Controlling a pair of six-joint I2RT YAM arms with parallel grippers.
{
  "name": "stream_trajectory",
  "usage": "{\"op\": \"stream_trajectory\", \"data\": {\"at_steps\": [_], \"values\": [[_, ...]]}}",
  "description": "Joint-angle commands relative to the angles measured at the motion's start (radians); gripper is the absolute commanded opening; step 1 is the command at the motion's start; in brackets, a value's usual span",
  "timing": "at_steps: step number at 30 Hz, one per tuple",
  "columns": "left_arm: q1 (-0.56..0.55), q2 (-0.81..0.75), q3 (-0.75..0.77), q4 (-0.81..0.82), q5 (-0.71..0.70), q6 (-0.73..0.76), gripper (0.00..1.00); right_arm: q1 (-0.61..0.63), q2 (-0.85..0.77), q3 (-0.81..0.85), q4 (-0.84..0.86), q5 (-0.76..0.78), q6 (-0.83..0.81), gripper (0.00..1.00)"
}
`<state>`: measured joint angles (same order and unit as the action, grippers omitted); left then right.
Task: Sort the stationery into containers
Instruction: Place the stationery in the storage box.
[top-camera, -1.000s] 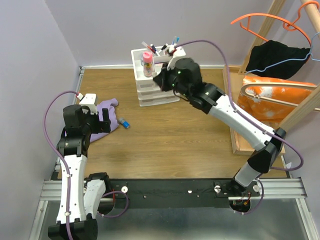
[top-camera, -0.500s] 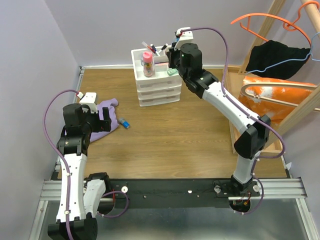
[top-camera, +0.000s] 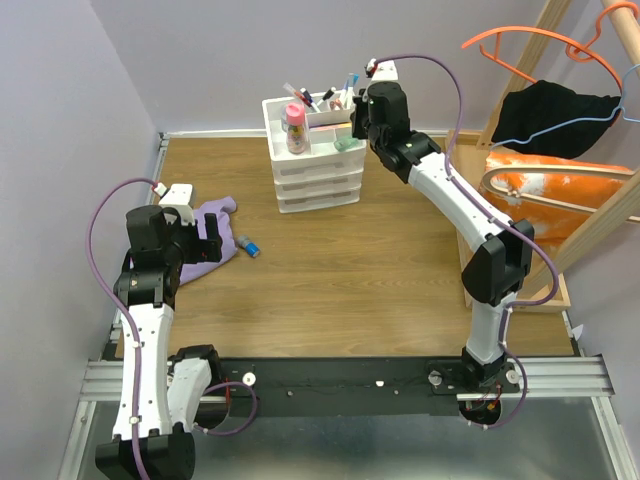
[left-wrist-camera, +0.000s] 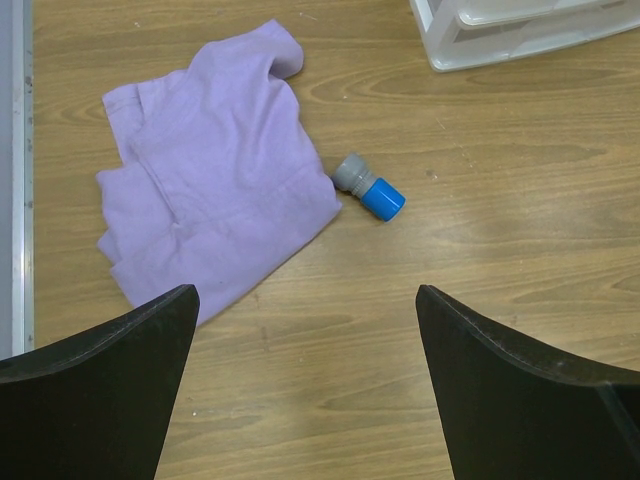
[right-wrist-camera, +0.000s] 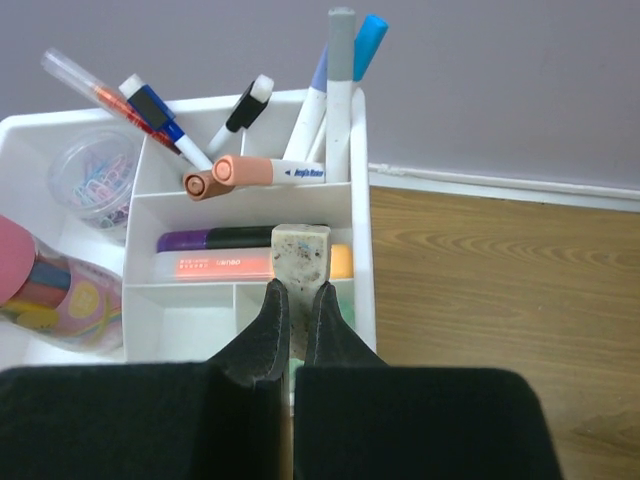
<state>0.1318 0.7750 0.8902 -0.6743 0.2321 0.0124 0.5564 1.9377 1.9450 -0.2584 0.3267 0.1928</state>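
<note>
The white organiser (top-camera: 315, 180) stands at the table's back. Its top compartments (right-wrist-camera: 360, 200) hold upright pens (right-wrist-camera: 340, 80), a peach marker (right-wrist-camera: 265, 170), a purple-and-black marker (right-wrist-camera: 220, 240) and an orange highlighter (right-wrist-camera: 215, 264). My right gripper (right-wrist-camera: 298, 292) hangs over the right-hand compartments, shut on a white speckled eraser-like block (right-wrist-camera: 300, 250). A stubby blue-and-grey marker (left-wrist-camera: 368, 186) lies on the table beside the purple cloth (left-wrist-camera: 215, 170). My left gripper (left-wrist-camera: 305, 330) is open above the bare wood, just short of both.
A pink-lidded jar (right-wrist-camera: 40, 290) and a clear cup of paper clips (right-wrist-camera: 95, 175) sit in the organiser's left side. A wooden frame with an orange bag (top-camera: 540, 200), black cloth and hangers stands at the right. Walls close in at the back and left.
My right arm has swung down and back, from in front of the organiser to above its top right compartments, with the block still held. The left arm has not moved.
</note>
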Motion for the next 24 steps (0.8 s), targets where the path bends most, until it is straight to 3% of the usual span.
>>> {"op": "stream_trajectory", "data": {"at_steps": [1, 6, 9, 10, 12, 21, 24], "values": [[0.011, 0.009, 0.007, 0.025, 0.015, -0.008, 0.99, 0.0, 0.023, -0.02, -0.041, -0.055, 0.031, 0.01], [0.017, 0.015, 0.006, 0.032, 0.018, -0.035, 0.99, 0.0, 0.04, -0.027, -0.045, -0.066, 0.03, 0.01], [0.022, 0.015, 0.004, 0.033, 0.019, -0.035, 0.99, 0.0, 0.049, -0.028, -0.039, -0.058, 0.03, 0.23], [0.023, 0.015, 0.004, 0.032, 0.019, -0.035, 0.99, 0.0, 0.052, -0.026, -0.038, -0.055, 0.031, 0.4], [0.025, 0.013, 0.004, 0.032, 0.018, -0.037, 0.99, 0.0, 0.053, -0.018, -0.042, -0.061, 0.034, 0.47], [0.04, 0.006, 0.003, 0.039, 0.035, -0.052, 0.99, 0.002, -0.035, -0.047, -0.054, -0.089, 0.065, 0.51], [0.045, 0.0, 0.001, 0.039, 0.039, -0.058, 0.99, 0.0, -0.114, -0.084, -0.047, -0.211, 0.028, 0.54]]}}
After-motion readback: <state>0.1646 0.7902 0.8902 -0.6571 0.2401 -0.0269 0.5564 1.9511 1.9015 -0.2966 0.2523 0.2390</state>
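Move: The eraser is still pinched in the right fingers, and the front right compartment of the storage box, with the green bottle in it, lies about 6 cm below that hand, 1 cm ahead and 2 cm left. The slot with the orange highlighter is some 5 cm farther out than this compartment; the pink-capped bottle stands about 13 cm left of the hand and 1 cm ahead. From the left hand the compartment is roughly 25 cm forward, 28 cm right and slightly higher. The eraser goes down about 4 cm with the right hand, drifting a little left, into the front right compartment over the green bottle, the fingers tipping down some 5 degrees. On the way down the fingers open to about half and let go of the eraser; then the hand eases back and up by under a centimetre. ##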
